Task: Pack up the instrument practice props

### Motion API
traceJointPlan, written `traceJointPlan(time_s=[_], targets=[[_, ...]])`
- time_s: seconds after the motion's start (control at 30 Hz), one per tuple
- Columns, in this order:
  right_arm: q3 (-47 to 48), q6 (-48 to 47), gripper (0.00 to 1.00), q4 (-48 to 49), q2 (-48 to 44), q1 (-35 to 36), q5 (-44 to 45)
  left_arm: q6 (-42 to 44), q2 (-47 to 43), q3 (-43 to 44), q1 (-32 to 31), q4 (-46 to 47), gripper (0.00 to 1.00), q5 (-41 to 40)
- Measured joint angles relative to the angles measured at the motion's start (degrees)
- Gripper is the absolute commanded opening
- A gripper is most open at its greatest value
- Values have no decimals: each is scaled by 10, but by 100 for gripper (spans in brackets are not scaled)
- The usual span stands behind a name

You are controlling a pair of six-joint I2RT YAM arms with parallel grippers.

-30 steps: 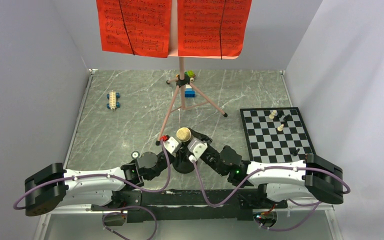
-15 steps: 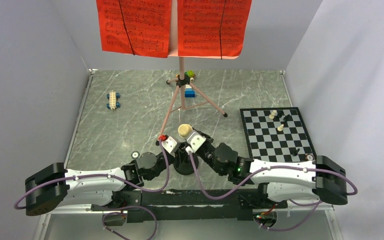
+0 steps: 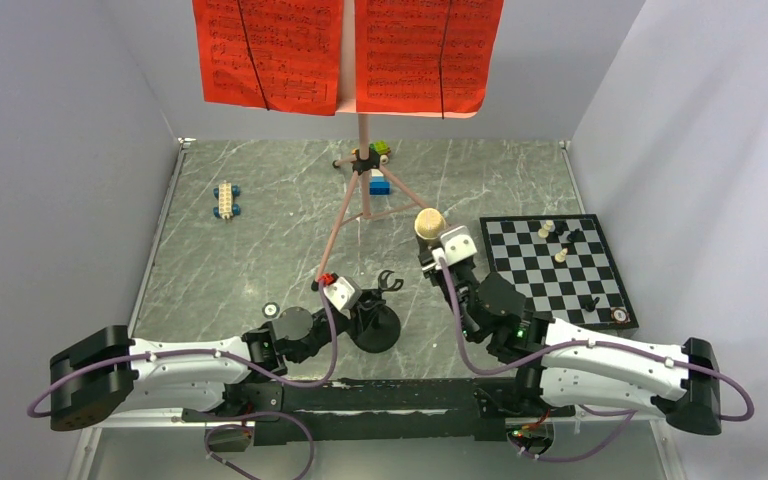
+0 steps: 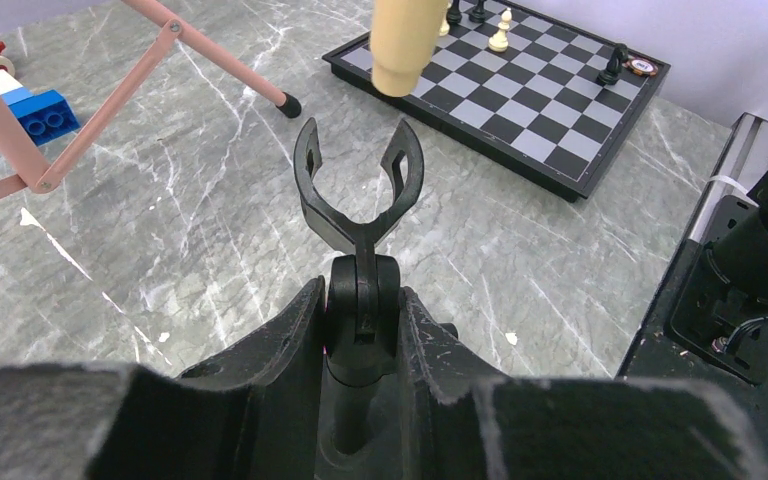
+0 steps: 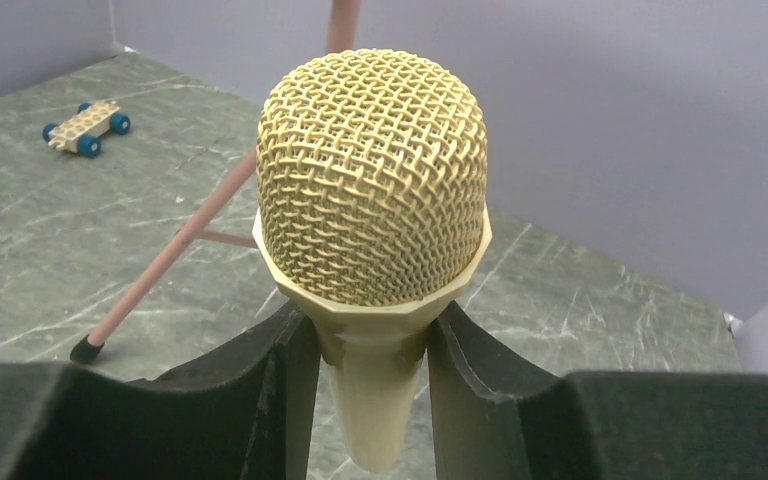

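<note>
My right gripper (image 3: 438, 248) (image 5: 372, 330) is shut on the beige microphone (image 3: 429, 222) (image 5: 373, 180) just below its mesh head, holding it upright in the air beside the chessboard's far-left corner. The microphone's handle tip (image 4: 404, 45) hangs above the bare table left of the board. My left gripper (image 3: 360, 300) (image 4: 360, 300) is shut on the post of the small black mic stand (image 3: 377, 326), whose forked clip (image 4: 358, 185) stands empty. The pink tripod music stand (image 3: 363, 135) stands at the back with two red sheet-music pages (image 3: 268, 50) on its desk.
A chessboard (image 3: 555, 268) with a few pieces lies at the right. A beige toy car (image 3: 226, 198) sits at the back left. A blue block (image 3: 379, 184) and a green toy lie by the tripod's hub. A tripod leg (image 5: 175, 250) reaches toward the stand. Grey walls enclose three sides.
The right gripper has lifted the microphone out of the mic stand's clip and carried it right and farther away, toward the chessboard. The left gripper stayed on the stand.
</note>
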Motion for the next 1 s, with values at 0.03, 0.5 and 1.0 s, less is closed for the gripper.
traceJointPlan(time_s=[0.03,0.5,1.0], targets=[[2,8,0,-7,-6,0,7,0,0,0,0,0,0,0],[62,170,0,-242,-52,-5,46,-16,-43,30,-2,-108,72,-11],[177,233,0,-360,-48,-7,23,-9,-218,112,-4,-276,99,-30]])
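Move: The left hand grips the mic stand's post, its middle about 6 cm below and roughly 1 cm right and ahead. From this hand, the music stand's near foot is some 13 cm ahead and 13 cm left, the small round disc about 6 cm ahead and 23 cm left, both 16 cm lower. From the right hand, already holding the microphone, the chessboard lies roughly 9 cm ahead, 32 cm right and 29 cm below; the mic stand is 5 cm back, 10 cm left, 20 cm below. The left fingers let go of the mic stand's post, spreading wide as the hand slips off to its left by about 4 cm, then climbs nearly 10 cm clear of it. The right hand keeps its grip on the microphone and carries it some 4 cm right, away from the stand and to the chessboard side, tipping about 15 degrees nose-down, then rises late. ##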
